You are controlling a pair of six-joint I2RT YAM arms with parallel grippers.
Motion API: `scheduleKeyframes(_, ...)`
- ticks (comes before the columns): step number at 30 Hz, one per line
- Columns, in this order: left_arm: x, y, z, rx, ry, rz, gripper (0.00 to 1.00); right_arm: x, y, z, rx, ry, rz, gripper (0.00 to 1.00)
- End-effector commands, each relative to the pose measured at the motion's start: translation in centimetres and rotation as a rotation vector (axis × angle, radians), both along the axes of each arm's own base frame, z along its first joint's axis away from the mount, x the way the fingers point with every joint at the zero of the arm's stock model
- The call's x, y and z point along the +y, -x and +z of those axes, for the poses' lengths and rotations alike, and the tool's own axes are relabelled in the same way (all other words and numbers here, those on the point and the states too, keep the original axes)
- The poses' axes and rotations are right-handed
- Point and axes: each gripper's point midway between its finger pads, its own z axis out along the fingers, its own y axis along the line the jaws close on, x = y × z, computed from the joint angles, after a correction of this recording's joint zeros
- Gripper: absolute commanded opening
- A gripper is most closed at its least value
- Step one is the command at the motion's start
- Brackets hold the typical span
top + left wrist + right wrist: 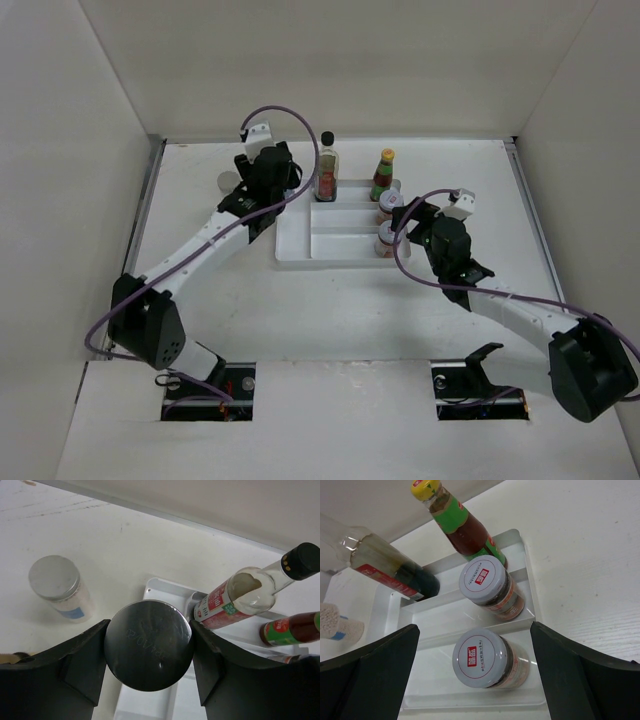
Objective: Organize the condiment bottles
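Note:
My left gripper (262, 187) (150, 635) is shut on a grey-lidded jar (148, 650), held over the back left corner of the white divided tray (300, 255) (165, 587). A second grey-lidded, blue-labelled jar (228, 181) (60, 587) stands on the table to its left. At the tray's back stand the tall clear black-capped bottle (327, 165) (245, 592) (385, 567) and the yellow-capped sauce bottle (384, 172) (462, 525). Two pale-lidded reddish jars (389, 203) (386, 237) (487, 585) (485, 657) sit in the tray's right end. My right gripper (415, 225) (475, 630) hangs open above the nearer one, apart from it.
White walls enclose the table on the left, back and right. The tray's stepped compartments (440, 615) run left to right. The right arm's cable (420, 275) loops over the tray's right edge.

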Motion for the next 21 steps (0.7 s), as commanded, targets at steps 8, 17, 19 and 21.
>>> scheduleKeyframes(8,-3.7,-8.0,1.4,-0.121,0.066,-0.035,0.38,0.2,-0.4,1.7,-0.059,-0.035,-0.002,1.00)
scheduleKeyframes(17,-3.9,-10.7,-2.7,-0.070,0.028,-0.021,0.41,0.3,-0.5,1.5,-0.053,-0.030,-0.002,1.00)
scheduleKeyframes(19,-3.9,-10.9,-3.5,-0.061,0.014,-0.015,0.44,0.3,-0.6,1.4,-0.051,-0.029,-0.002,1.00)
scheduleKeyframes(21,-3.9,-11.1,-4.5,-0.052,0.007,-0.014,0.49,0.3,-0.6,1.3,-0.049,-0.028,-0.002,1.00)
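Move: The left hand already holds a silver-lidded jar of white grains, bound for the far end of the tray's left compartment, about 9 cm ahead of it, 3 cm to its right and 20 cm below. The clear glass bottle stands some 8 cm ahead and 10 cm to the right of the left hand; the other jar is about 5 cm ahead and 11 cm to its left. From the right hand, that compartment spot lies roughly 14 cm ahead, 30 cm left and 12 cm below. Keeping the silver-lidded jar pinched near its lid, the left hand carries it down about 10 cm and forward about 9 cm, drifting a little right, towards the far end of the tray's left compartment, beside the clear glass bottle. The wrist tips a few degrees farther down on the way, and the quick travel eases to a slow lowering; the fingers stay shut on the jar. ##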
